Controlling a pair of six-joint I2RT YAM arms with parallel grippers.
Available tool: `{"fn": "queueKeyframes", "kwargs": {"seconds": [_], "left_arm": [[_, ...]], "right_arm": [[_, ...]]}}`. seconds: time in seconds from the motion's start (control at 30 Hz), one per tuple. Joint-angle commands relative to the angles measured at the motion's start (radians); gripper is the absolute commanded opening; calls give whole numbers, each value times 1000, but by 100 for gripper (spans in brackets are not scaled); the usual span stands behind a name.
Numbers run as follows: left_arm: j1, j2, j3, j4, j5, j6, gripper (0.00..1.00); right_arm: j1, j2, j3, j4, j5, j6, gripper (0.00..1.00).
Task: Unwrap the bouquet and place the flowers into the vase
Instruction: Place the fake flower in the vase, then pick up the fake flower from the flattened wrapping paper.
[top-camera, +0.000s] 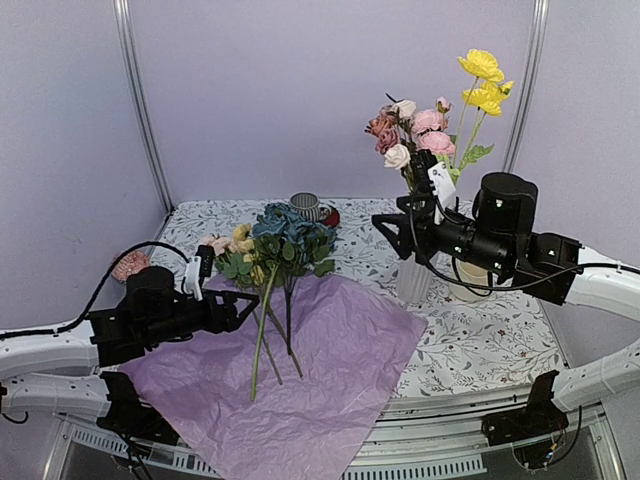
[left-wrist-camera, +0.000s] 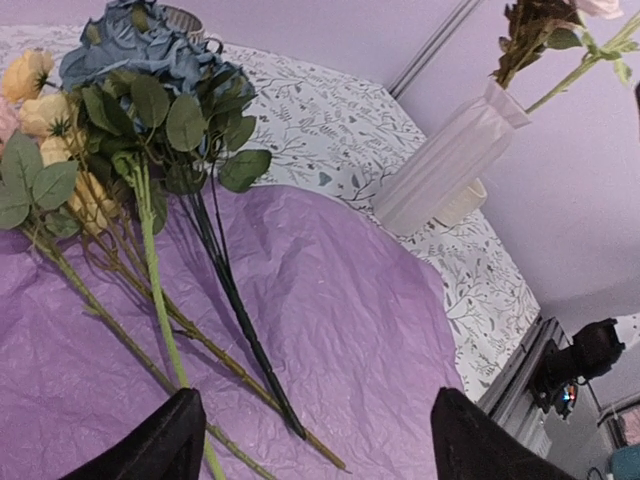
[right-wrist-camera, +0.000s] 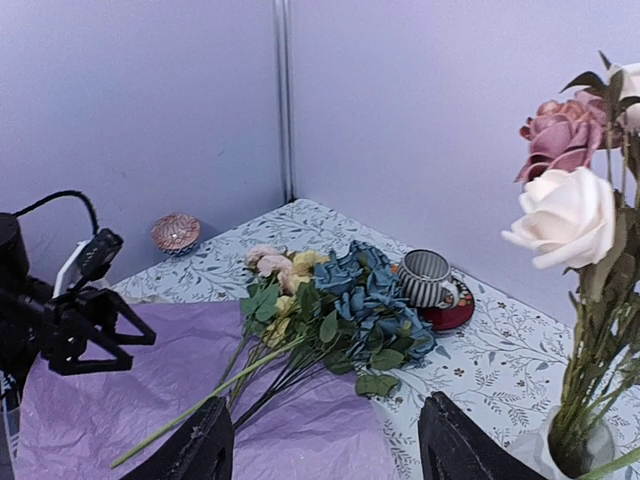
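Observation:
The bouquet lies undone: its purple tissue sheet is spread flat at the table's front. On it lie loose flowers with dusty blue, cream-yellow and pink blooms, stems toward me. The white ribbed vase stands at the right and holds pink, cream and yellow flowers. My left gripper is open low over the sheet, just left of the stems, with nothing between its fingers. My right gripper is open and empty, just left of the vase's neck and facing the lying flowers.
A striped grey cup on a red saucer stands behind the lying blooms. A cream mug sits just right of the vase. A small pink patterned ball rests at the far left by the wall. Flowered cloth covers the table.

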Motion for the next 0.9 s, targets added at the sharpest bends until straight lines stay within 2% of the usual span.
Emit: {"fn": "queueKeyframes", "kwargs": {"seconds": [0.0,0.13,0.33,0.57,0.87], "left_arm": [[38,73,42,-95,-25,-42,74],[78,166,65,-105,3,-50,59],[98,320,140,-106,38,-11,45],[101,504,235,-20,118,5,42],[103,756,413,-52,128,11,38]], "right_arm": [[18,-3,-60,29,-181,-40,65],[18,61,-91,71,-221,-31,65],[17,155,-142,166,-241,52,65],[17,264,-171,258,-228,146,65],[17,307,-186,303,-221,170,65]]}}
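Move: The left hand's target is the middle of the blue flowers' dark stem, roughly 6 cm ahead, 8 cm to its right and 14 cm below. The light green stem lies nearer, about 2 cm ahead and 2 cm right, equally low; the blue flower heads sit around 22 cm ahead and 8 cm right. From the right hand the dark stem lies about 16 cm left, level fore and aft, some 32 cm down; the vase is 8 cm ahead and 9 cm right of that hand, its middle 17 cm below. Towards the dark stem of the blue flowers, the left hand sinks about 9 cm while reaching forward and, in the second half, to the right; its tips tilt down some 20 degrees and its fingers narrow to under half open, with no touch visible. The empty right hand leaves the vase, first easing back and left, then mainly dropping some 14 cm while drifting left, turning slightly counter-clockwise and dipping its open fingers. ##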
